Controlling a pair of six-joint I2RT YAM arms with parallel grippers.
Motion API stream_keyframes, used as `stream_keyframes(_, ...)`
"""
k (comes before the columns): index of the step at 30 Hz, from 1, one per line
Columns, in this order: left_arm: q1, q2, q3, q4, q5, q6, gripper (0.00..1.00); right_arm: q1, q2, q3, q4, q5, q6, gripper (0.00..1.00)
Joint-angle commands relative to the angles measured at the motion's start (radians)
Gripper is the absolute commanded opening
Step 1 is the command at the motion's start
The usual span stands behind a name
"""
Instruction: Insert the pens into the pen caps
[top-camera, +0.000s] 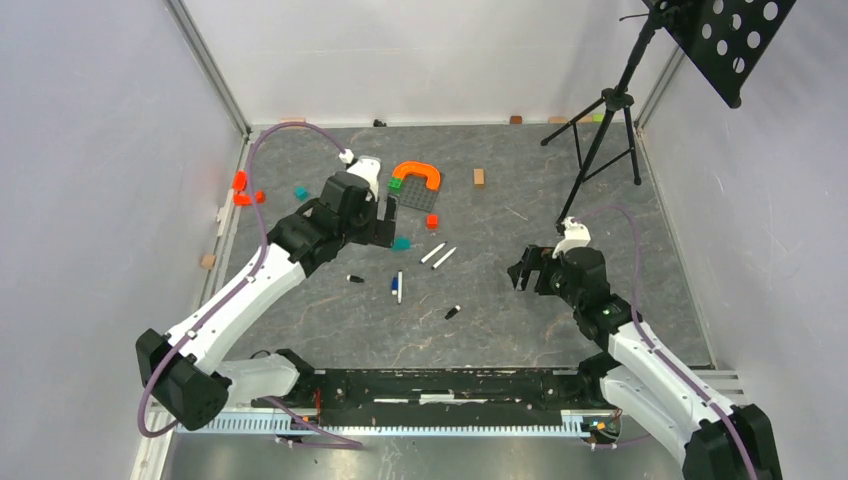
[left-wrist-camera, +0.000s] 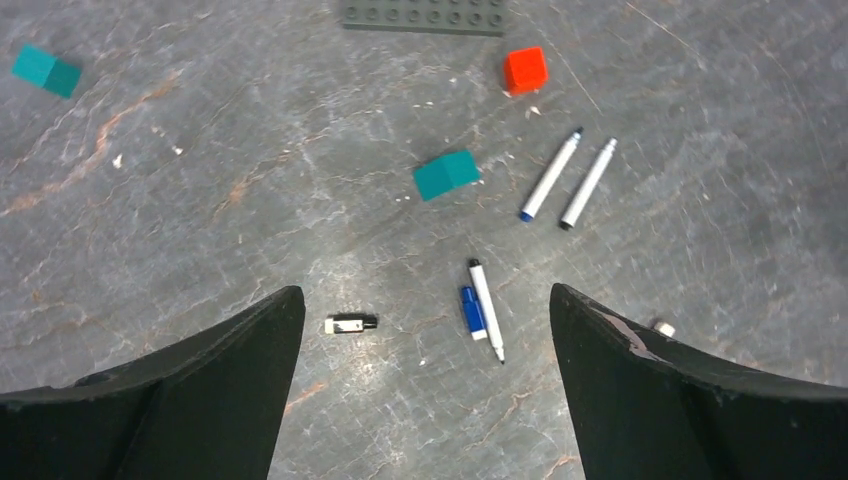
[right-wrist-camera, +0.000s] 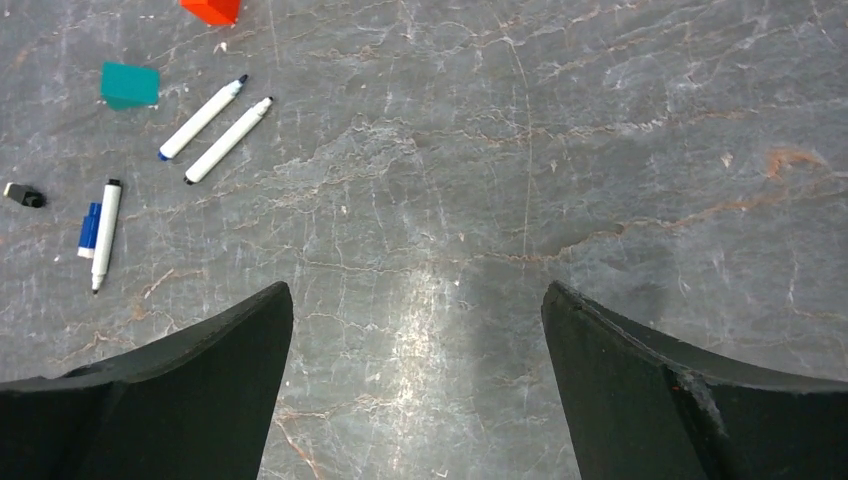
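Three white pens lie on the grey table: two side by side (top-camera: 433, 253) (top-camera: 444, 257), also seen from the left wrist (left-wrist-camera: 551, 175) (left-wrist-camera: 588, 183), and a third pen (top-camera: 400, 287) (left-wrist-camera: 487, 310) with the blue cap (left-wrist-camera: 471, 311) touching its side. One black cap (top-camera: 354, 278) (left-wrist-camera: 352, 323) lies to the left of them. Another black cap (top-camera: 452, 312) lies nearer the arms. My left gripper (top-camera: 388, 218) (left-wrist-camera: 425, 290) hovers open above the third pen and the black cap. My right gripper (top-camera: 522, 270) (right-wrist-camera: 415, 285) is open over bare table, with the pens (right-wrist-camera: 228, 140) far to its left.
A teal brick (top-camera: 401, 243) and a red brick (top-camera: 432, 221) lie beside the pens. Behind them are a grey baseplate (top-camera: 415, 193) with an orange arch (top-camera: 418, 172), a wooden block (top-camera: 479, 177), and a black tripod (top-camera: 605, 130) at the back right. Red pieces (top-camera: 242, 187) sit by the left wall.
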Motion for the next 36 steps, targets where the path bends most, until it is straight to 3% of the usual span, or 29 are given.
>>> stream_keyframes(1,-0.054,-0.016,0.003,0.033,0.002,0.073,0.95,0.035,-0.008,0.076,-0.088,0.150,0.079,0.98)
stream_keyframes(12,-0.229,0.055,-0.032,0.078,0.032,0.123,0.81,0.199,0.109,0.238,-0.307,0.361,0.214,0.98)
stream_keyframes(22,-0.296,0.120,-0.086,0.162,0.089,0.149,0.73,0.261,0.101,0.256,-0.384,0.489,0.316,0.98)
stream_keyframes(25,-0.320,0.203,-0.041,0.139,0.113,0.132,0.66,0.267,0.091,0.250,-0.385,0.490,0.317,0.98)
stream_keyframes(30,-0.345,0.367,0.083,0.074,0.148,0.149,0.65,0.268,0.067,0.249,-0.401,0.502,0.304,0.98)
stream_keyframes(36,-0.343,0.604,0.289,-0.061,0.067,0.204,0.63,0.268,0.002,0.238,-0.434,0.536,0.271,0.98)
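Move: The black-ended white pen of the pair lies about 15 cm to my left hand's right, some 2 cm ahead and roughly 21 cm below; the blue-ended pen is 2 to 3 cm left of it. The lone pen is 5 cm back and 5 cm right of my left hand, and the right-hand black cap 12 cm back and 17 cm right. From my right hand the black-ended pen lies about 8 cm ahead, 17 cm left and 9 cm below. I swing my left hand some 15 cm to the right, over the lone pen and down about 11 cm towards the white pair, drawing back at first and easing forward at the end. It turns about 30 degrees clockwise, tips further down and closes its empty fingers by about a third. My right hand turns some 15 degrees clockwise, drifting a couple of centimetres back and right. ##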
